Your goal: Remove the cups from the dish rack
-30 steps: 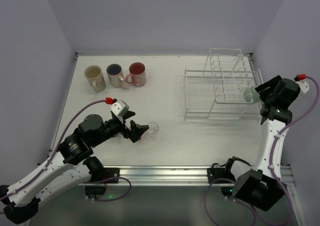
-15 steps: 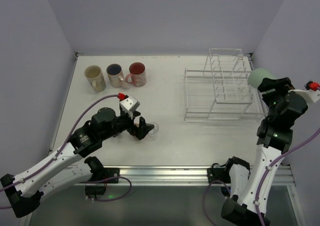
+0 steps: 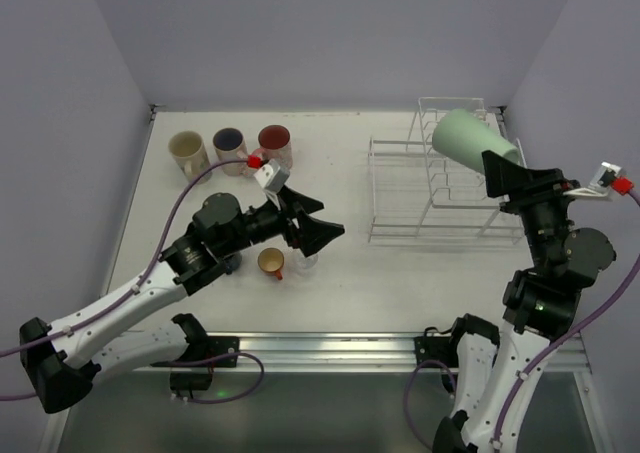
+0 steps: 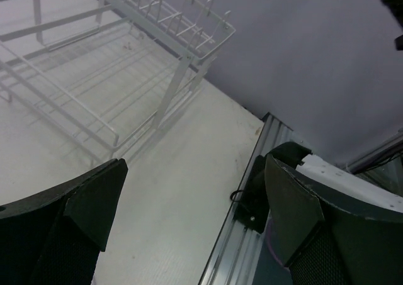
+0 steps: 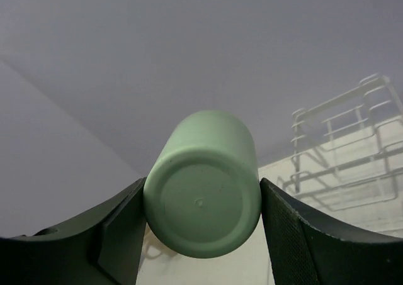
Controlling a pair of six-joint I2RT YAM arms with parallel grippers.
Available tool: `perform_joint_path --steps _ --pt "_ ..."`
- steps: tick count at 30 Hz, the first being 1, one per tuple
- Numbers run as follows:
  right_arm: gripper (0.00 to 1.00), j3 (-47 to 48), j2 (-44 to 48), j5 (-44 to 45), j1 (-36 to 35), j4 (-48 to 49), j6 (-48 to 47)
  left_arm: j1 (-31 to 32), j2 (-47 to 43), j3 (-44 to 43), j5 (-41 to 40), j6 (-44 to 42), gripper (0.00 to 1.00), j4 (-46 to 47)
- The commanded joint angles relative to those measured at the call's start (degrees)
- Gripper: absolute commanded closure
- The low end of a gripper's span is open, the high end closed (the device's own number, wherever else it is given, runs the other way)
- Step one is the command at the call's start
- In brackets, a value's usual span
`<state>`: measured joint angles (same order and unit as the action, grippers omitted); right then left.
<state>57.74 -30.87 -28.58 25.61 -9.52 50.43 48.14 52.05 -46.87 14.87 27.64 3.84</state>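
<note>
A green tumbler [image 3: 468,140] hangs tilted in the air above the white wire dish rack [image 3: 430,205], base toward my right gripper [image 3: 493,163], which is shut on it. In the right wrist view the tumbler's round base [image 5: 201,204] fills the space between the fingers, with the rack [image 5: 352,153] behind. My left gripper [image 3: 322,231] is raised over the table's middle, open and holding nothing; its wrist view shows the rack [image 4: 94,71] ahead. Just below it stand an orange cup [image 3: 270,262] and a clear glass [image 3: 307,263]. A dark blue mug [image 3: 232,264] is mostly hidden under the left arm.
At the back left stand three mugs in a row: a beige one [image 3: 188,155], one with a blue inside [image 3: 230,149] and a pink one [image 3: 274,148]. Walls close in the table's left, back and right. The metal rail [image 3: 330,348] runs along the near edge.
My right arm has lifted the green tumbler up and left, out of the rack's right side. My left arm rose and swung right, away from the clear glass, uncovering the orange cup.
</note>
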Motion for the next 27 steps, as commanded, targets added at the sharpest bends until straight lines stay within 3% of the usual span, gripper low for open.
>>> perform_joint_path --steps 1,7,15,20,21,22,24,25,26,27 --pt "0.77 -5.87 0.90 -14.91 -1.78 9.07 10.55 -0.15 3.92 -3.57 5.07 5.84 0.02 14.85" --pt "0.76 -10.97 -0.68 -18.18 -11.69 16.72 12.93 -0.15 14.72 -7.61 7.53 10.67 0.02 24.53" --pt "0.77 -18.00 -4.63 -19.67 -20.41 24.63 14.16 -0.15 22.47 -11.31 5.17 9.89 0.03 27.71" --pt "0.77 -21.26 -6.13 -18.80 -23.93 26.74 13.82 -0.06 22.74 -10.61 4.29 9.28 0.15 30.26" --pt "0.77 -22.13 -6.91 -18.53 -24.37 27.09 13.81 -0.06 22.57 -10.52 4.03 9.10 0.20 30.27" --pt "0.77 -22.57 -7.36 -18.27 -25.16 28.05 13.90 0.02 22.39 -10.43 4.11 8.75 0.41 30.44" --pt "0.76 -23.28 -8.58 -17.31 -27.17 28.68 13.81 -0.06 22.04 -10.43 3.15 8.31 0.68 29.48" --pt "0.73 -23.37 -9.02 -16.87 -27.62 28.68 13.55 -0.06 21.26 -10.61 2.19 7.44 0.89 28.52" --pt "0.67 -23.20 -9.38 -16.60 -27.97 28.50 12.94 0.02 20.81 -10.87 1.13 6.65 0.96 27.20" --pt "0.49 -23.02 -9.64 -16.51 -28.67 28.33 12.50 -0.06 20.46 -11.48 -2.01 5.42 1.00 22.75"
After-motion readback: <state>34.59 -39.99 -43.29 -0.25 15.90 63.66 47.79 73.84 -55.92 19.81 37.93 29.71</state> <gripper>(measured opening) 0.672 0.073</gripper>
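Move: The green cup, already held near its base by the right fingers, lies some 25 cm right, 8 cm ahead and 14 cm above the open left gripper. From that gripper, the clear glass is 28 cm below, 5 cm left and 2 cm ahead. From the right hand, the left gripper is about 30 cm left, 4 cm back and 13 cm lower; the dish rack is 13 cm ahead, 3 cm left, 35 cm down. The right hand brings the green cup about 13 cm left and 12 cm down towards the left gripper, swinging some 45 degrees counter-clockwise so the mouth faces it, its opening unchanged. The left hand reaches about 8 cm right to meet it, also going forward and up by 4 to 5 cm and tipping its fingers slightly up, stops beside the mouth, then shuts from wide open to pinch the cup's wall at the rim, one finger inside. ##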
